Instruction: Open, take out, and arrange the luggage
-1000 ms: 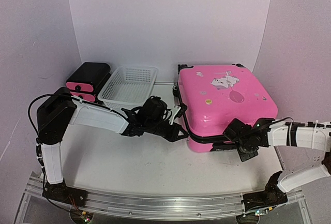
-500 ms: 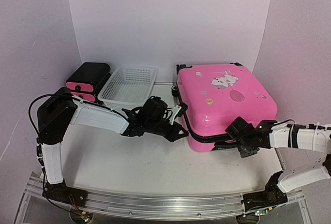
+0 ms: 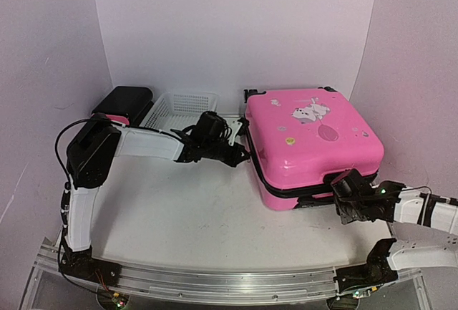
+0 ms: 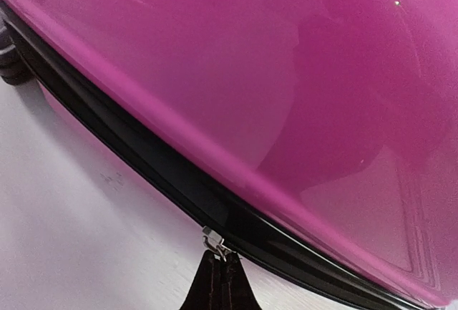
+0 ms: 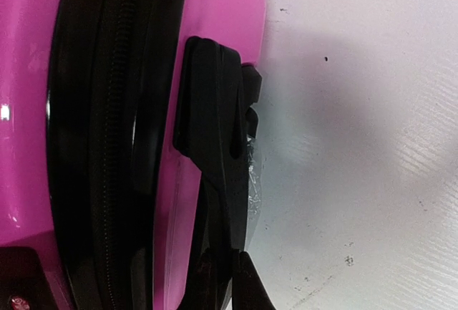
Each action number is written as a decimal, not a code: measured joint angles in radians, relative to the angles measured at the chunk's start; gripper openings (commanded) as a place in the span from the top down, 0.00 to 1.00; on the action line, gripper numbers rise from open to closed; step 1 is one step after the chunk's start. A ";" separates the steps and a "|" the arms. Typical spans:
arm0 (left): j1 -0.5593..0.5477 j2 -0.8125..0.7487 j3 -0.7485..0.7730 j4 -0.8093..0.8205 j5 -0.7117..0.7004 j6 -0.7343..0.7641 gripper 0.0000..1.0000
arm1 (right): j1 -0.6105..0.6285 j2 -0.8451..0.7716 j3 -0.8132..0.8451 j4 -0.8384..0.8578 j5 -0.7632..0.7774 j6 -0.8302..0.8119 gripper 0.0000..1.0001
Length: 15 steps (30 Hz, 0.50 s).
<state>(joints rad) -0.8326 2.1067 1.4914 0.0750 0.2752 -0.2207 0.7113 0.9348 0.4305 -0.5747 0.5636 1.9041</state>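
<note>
The luggage (image 3: 308, 138) is a glossy pink hard-shell case with stickers, lying flat at the right of the table with its lid down. My left gripper (image 3: 238, 154) reaches to its left side, near the back corner. In the left wrist view that gripper (image 4: 220, 261) is shut on the small metal zipper pull (image 4: 213, 241) on the black zipper band (image 4: 143, 160). My right gripper (image 3: 339, 185) sits at the case's near right edge. In the right wrist view it (image 5: 230, 281) is shut on a black plastic fitting (image 5: 211, 109) on the pink shell (image 5: 28, 74).
A white mesh basket (image 3: 182, 106) and a small black drawer unit (image 3: 125, 102) stand at the back left, just behind my left arm. A black wheel (image 4: 11, 66) sits at the case's back left corner. White walls close in the back and both sides.
My left gripper has slid toward the back along the case's left side, still holding the zipper pull. My right gripper has closed on the black fitting.
</note>
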 measured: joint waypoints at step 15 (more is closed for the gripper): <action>0.163 0.341 0.520 -0.080 -0.019 0.140 1.00 | -0.011 -0.115 0.000 -0.159 0.013 -0.144 1.00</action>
<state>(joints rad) -0.6701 2.4481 2.0109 -0.0048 0.2558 -0.0807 0.7006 0.8196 0.4305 -0.7334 0.5770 1.7603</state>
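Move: The left gripper is shut on the zipper pull at the suitcase's left side. The far left corner it is making for is about 22 cm ahead, 2 cm to the left, level. The suitcase's middle lies some 19 cm right and 5 cm ahead of it; the white basket, about 20 cm left, 23 cm ahead, 8 cm lower. The right gripper holds the front handle, whose middle is about 3 cm to its left and level. Pull the left gripper forward some 15 cm along the suitcase's left seam, towards the far corner with the wheels, fingers still shut on the zipper pull and the wrist turning about 10 degrees so they point more forward. Meanwhile keep the right gripper closed on the front handle and draw it about 2 cm to the right and 2 cm back, against the left hand's forward pull. ##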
